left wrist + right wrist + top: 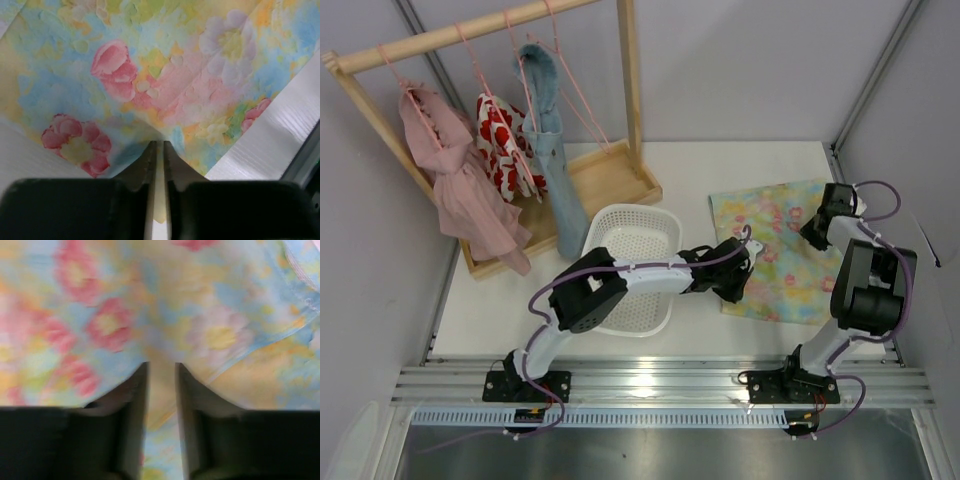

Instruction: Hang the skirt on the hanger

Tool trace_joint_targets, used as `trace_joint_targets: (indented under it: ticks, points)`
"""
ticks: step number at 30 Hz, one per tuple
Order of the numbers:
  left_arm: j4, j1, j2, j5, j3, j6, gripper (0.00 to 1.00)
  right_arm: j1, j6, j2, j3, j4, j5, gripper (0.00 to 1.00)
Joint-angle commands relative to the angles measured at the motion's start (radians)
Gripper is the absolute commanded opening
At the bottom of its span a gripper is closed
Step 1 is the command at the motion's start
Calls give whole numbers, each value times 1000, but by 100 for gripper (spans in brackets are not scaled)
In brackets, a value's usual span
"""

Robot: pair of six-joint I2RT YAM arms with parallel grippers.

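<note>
The skirt (775, 250), pale yellow and turquoise with pink flowers, lies flat on the white table at the right. My left gripper (745, 262) is at its left edge. In the left wrist view the gripper (159, 145) is shut on a puckered bit of the skirt (165, 65), with a sliver of yellow cloth between the jaws. My right gripper (817, 228) is moving just above the skirt's right part. In the blurred right wrist view its jaws (161, 366) stand a little apart, opening just above the skirt (150, 300), with the cloth seen beneath through the empty gap. An empty pink wire hanger (582, 95) hangs on the rack.
A white basket (620, 240) sits under my left arm. At the back left is a wooden rack (470, 28) holding a pink garment (455, 180), a red-and-white one (500, 140) and a denim one (555, 170). Bare table (280, 135) borders the skirt.
</note>
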Motion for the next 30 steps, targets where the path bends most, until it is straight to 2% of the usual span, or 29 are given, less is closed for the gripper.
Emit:
trace_joint_targets:
  ticks: [1,3,4,5,7,8,12,17,21,25,30]
  points:
    - [-40,22,-126,29,71,43,17,48,-73,-171,118,-49,-28,48]
    - [-54,38,-170,30,97,58,30,57,-93,-266,152,-74,-70,63]
    - [-72,44,-196,29,100,66,42,58,-102,-300,161,-80,-127,76]
    - [-81,56,-250,17,102,83,49,58,-111,-332,167,-87,-135,82]
    - [-113,68,-307,-8,88,89,71,57,-113,-433,178,-110,-186,96]
    - [-118,84,-374,-22,67,88,74,58,-105,-467,178,-112,-202,99]
    - [-152,134,-537,-46,-16,58,99,59,-99,-587,192,-119,-365,99]
    - [-319,234,-678,-102,8,17,99,70,-56,-688,209,-167,-413,100]
    - [-443,259,-772,-230,89,22,99,79,-76,-737,203,-221,-439,100]
    - [-512,263,-829,-437,159,-6,99,84,-99,-759,200,-247,-483,99]
    - [-676,272,-790,-661,341,-75,98,117,-145,-751,216,-216,-565,99]
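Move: The empty pink hanger on the rack is the left gripper's likely goal: some 24 cm ahead, 35 cm left and 40 cm up. The denim dress hangs about 7 cm to the hanger's left; the basket is about 26 cm left and 6 cm ahead of the left gripper. The flattened skirt's middle lies 11 cm ahead and 12 cm right of the left gripper, and 8 cm left and 2 cm back of the right gripper, just below both. Open both grippers wide and lift them clear of the skirt. Bring the left gripper up almost 40 cm, then increasingly left too, about 24 cm across the basket's near-table side towards the rack and its empty hanger, tipping its fingers up and swinging them counter-clockwise. Raise the right gripper some 32 cm, drifting left, tip its fingers up about 40 degrees, then ease off high above the skirt. ##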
